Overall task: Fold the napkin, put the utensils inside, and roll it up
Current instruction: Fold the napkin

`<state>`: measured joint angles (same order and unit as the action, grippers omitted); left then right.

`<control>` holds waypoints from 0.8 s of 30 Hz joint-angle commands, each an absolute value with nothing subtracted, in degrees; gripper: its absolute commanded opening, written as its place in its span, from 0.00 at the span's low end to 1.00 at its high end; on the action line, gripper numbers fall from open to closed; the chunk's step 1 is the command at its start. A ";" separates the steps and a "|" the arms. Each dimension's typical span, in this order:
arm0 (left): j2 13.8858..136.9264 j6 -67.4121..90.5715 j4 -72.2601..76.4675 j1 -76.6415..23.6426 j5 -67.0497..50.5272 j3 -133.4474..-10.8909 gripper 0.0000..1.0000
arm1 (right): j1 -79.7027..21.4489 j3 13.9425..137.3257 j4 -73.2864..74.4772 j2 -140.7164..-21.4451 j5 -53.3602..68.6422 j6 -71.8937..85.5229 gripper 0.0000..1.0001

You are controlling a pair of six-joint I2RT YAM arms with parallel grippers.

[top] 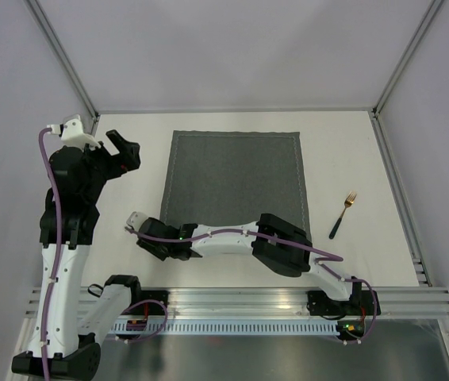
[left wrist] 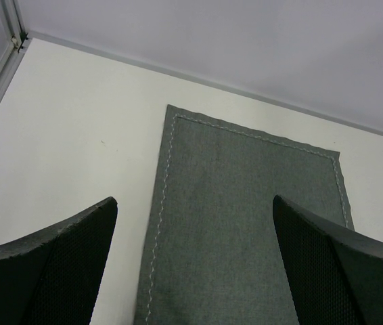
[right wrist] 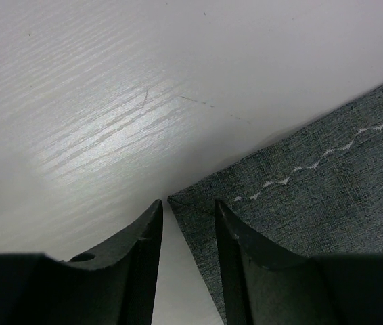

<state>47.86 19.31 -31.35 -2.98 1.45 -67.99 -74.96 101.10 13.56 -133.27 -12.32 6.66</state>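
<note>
The dark grey napkin [top: 232,178] lies flat and unfolded in the middle of the table. The fork [top: 342,214], gold head and dark handle, lies on the table to the right of it, apart from it. My left gripper [top: 125,148] hangs open and empty above the table left of the napkin; its wrist view [left wrist: 195,203] looks down on the napkin [left wrist: 245,203]. My right gripper [top: 163,235] reaches across to the napkin's near left corner. In its wrist view [right wrist: 188,206] the jaws stand narrowly apart astride that corner [right wrist: 178,203], with bare table showing beside the left finger.
Metal frame posts [top: 66,59] and grey walls close in the table at the back and sides. A rail [top: 288,298] runs along the near edge. My right arm [top: 284,246] lies across the napkin's near edge.
</note>
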 commanded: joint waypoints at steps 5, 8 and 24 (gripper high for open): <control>47.37 16.52 -31.90 -2.81 2.37 -69.08 1.00 | -73.39 101.43 15.73 -135.09 -8.97 8.52 0.31; 47.37 16.52 -31.47 -2.81 2.37 -68.56 1.00 | -72.51 100.99 15.91 -134.91 -7.12 9.05 0.23; 46.32 15.91 -30.76 -2.81 3.25 -68.03 1.00 | -76.29 106.43 20.83 -131.92 -2.02 12.57 0.00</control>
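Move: The napkin's near-left corner lies practically at the right hand's fingertips, roughly 1 cm below the point midway between the pads. From this hand the near-right corner is about 46 cm to the right and level with it, the far-left corner some 45 cm straight ahead, and the fork about 57 cm right and 14 cm ahead. From the left hand, the near-left corner is about 11 cm back, 4 cm right and 35 cm below. Staying low at the napkin's near-left corner, the right hand eases forward about 1 cm as its half-open fingers shut fully and pinch the corner's hem. It then draws back towards the near table edge by roughly 3 cm, keeping the pinch, with the fingers tipping some 10 degrees steeper. ##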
